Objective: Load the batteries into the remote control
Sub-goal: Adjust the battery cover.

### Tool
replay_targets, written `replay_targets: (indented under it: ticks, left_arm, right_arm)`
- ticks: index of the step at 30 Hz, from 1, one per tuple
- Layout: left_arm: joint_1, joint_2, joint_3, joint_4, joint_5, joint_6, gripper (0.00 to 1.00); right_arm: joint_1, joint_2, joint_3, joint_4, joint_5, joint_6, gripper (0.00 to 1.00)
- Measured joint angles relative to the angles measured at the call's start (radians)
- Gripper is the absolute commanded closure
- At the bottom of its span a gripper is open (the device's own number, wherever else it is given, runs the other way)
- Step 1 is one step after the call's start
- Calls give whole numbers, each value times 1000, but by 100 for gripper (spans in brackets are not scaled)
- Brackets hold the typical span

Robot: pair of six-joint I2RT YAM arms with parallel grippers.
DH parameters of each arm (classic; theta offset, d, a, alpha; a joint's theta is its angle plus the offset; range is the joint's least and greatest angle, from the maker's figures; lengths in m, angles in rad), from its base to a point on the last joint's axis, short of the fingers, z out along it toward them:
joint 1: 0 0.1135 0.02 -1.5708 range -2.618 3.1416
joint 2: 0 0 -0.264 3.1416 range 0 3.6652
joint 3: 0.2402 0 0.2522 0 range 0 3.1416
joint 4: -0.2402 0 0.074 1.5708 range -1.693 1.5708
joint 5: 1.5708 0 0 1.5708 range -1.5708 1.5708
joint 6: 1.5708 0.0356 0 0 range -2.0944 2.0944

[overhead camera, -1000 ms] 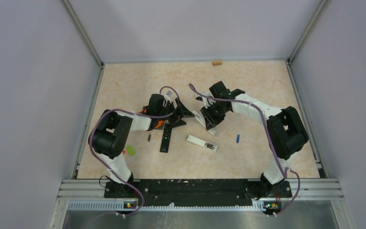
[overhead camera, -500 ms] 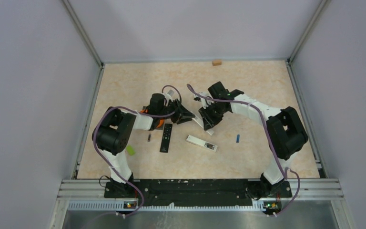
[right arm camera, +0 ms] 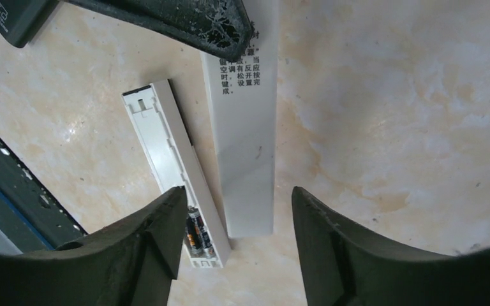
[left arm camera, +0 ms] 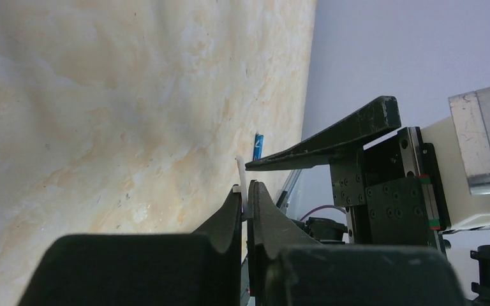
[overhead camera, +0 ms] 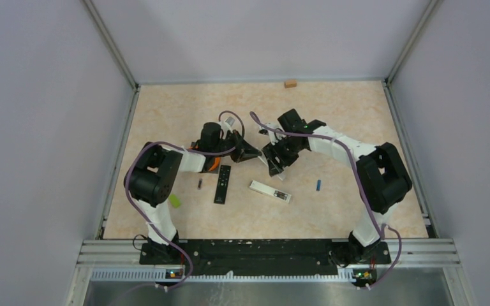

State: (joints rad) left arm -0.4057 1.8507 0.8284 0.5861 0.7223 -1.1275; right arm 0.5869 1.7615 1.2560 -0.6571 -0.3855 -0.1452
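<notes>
A white remote (overhead camera: 270, 191) lies on the table with its battery bay open. In the right wrist view (right arm camera: 169, 159) two dark batteries (right arm camera: 195, 233) sit in that bay. My left gripper (overhead camera: 254, 155) is shut on a thin white panel with printed text (right arm camera: 247, 146), seen edge-on between its tips (left arm camera: 245, 188). My right gripper (overhead camera: 274, 163) is open, and the panel's lower end hangs between its fingers (right arm camera: 233, 252) without touching them. A blue battery (overhead camera: 318, 185) lies to the right and also shows in the left wrist view (left arm camera: 258, 145). A dark battery (overhead camera: 199, 184) lies to the left.
A black remote (overhead camera: 222, 183) lies beside the dark battery; its corner shows in the right wrist view (right arm camera: 13, 16). A green block (overhead camera: 175, 200) sits near the left arm, an orange-red block (overhead camera: 213, 165) under it, and a wooden block (overhead camera: 289, 83) at the back wall.
Both grippers have drawn a little closer together over the table's middle, and the white panel has shifted slightly left with them. The remotes and loose batteries have not moved.
</notes>
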Motion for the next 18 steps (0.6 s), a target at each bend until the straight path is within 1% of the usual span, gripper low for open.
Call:
replay_targets:
  ticks: [2,4,7,10,13,18]
  left_arm:
    - [0,0,0,5,0,-1,100]
    - [5,0,0,11,0,-2,100]
    - [15,-11,-6,16,-1,-5,100]
    - [34,-53,-30,17,-3,-16,100]
    - [53,-120,-55,21,-9,-31,100]
    - [68,-228,-76,40,-37,-72,100]
  right_arm:
    - [0,0,-1,9,-1,12,25]
    - [0,-7,-11,27,-2,35,22]
    - [0,-55,-56,66,-6,88,19]
    - [-3,-155,-132,139,-13,187,19]
    - [-9,-283,-212,230,-5,341,19]
    - [-10,-472,-349,406,90,652,19]
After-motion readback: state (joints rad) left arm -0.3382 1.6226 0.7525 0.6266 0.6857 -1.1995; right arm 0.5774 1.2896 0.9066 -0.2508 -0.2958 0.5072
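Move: The left fingers are already shut on the white battery cover's left end; its middle lies about 5 cm back and 4 cm right of the left hand. The open white remote lies some 12 cm back and 3 cm right of that hand, the black remote 11 cm back and 12 cm left. From the right hand, straddling the cover's other end, the middle is some 3 cm ahead and 3 cm left, and the blue battery 5 cm back, 13 cm right. Keep the left gripper pinched on the cover and carry it up about 7 cm, easing 3 cm to the left as its wrist turns slightly counter-clockwise. Open the already loosened right gripper wider and lift it some 9 cm beside the cover's free end, turning the wrist about 30 degrees clockwise while its fingers swing up from steeply down towards pointing left. ##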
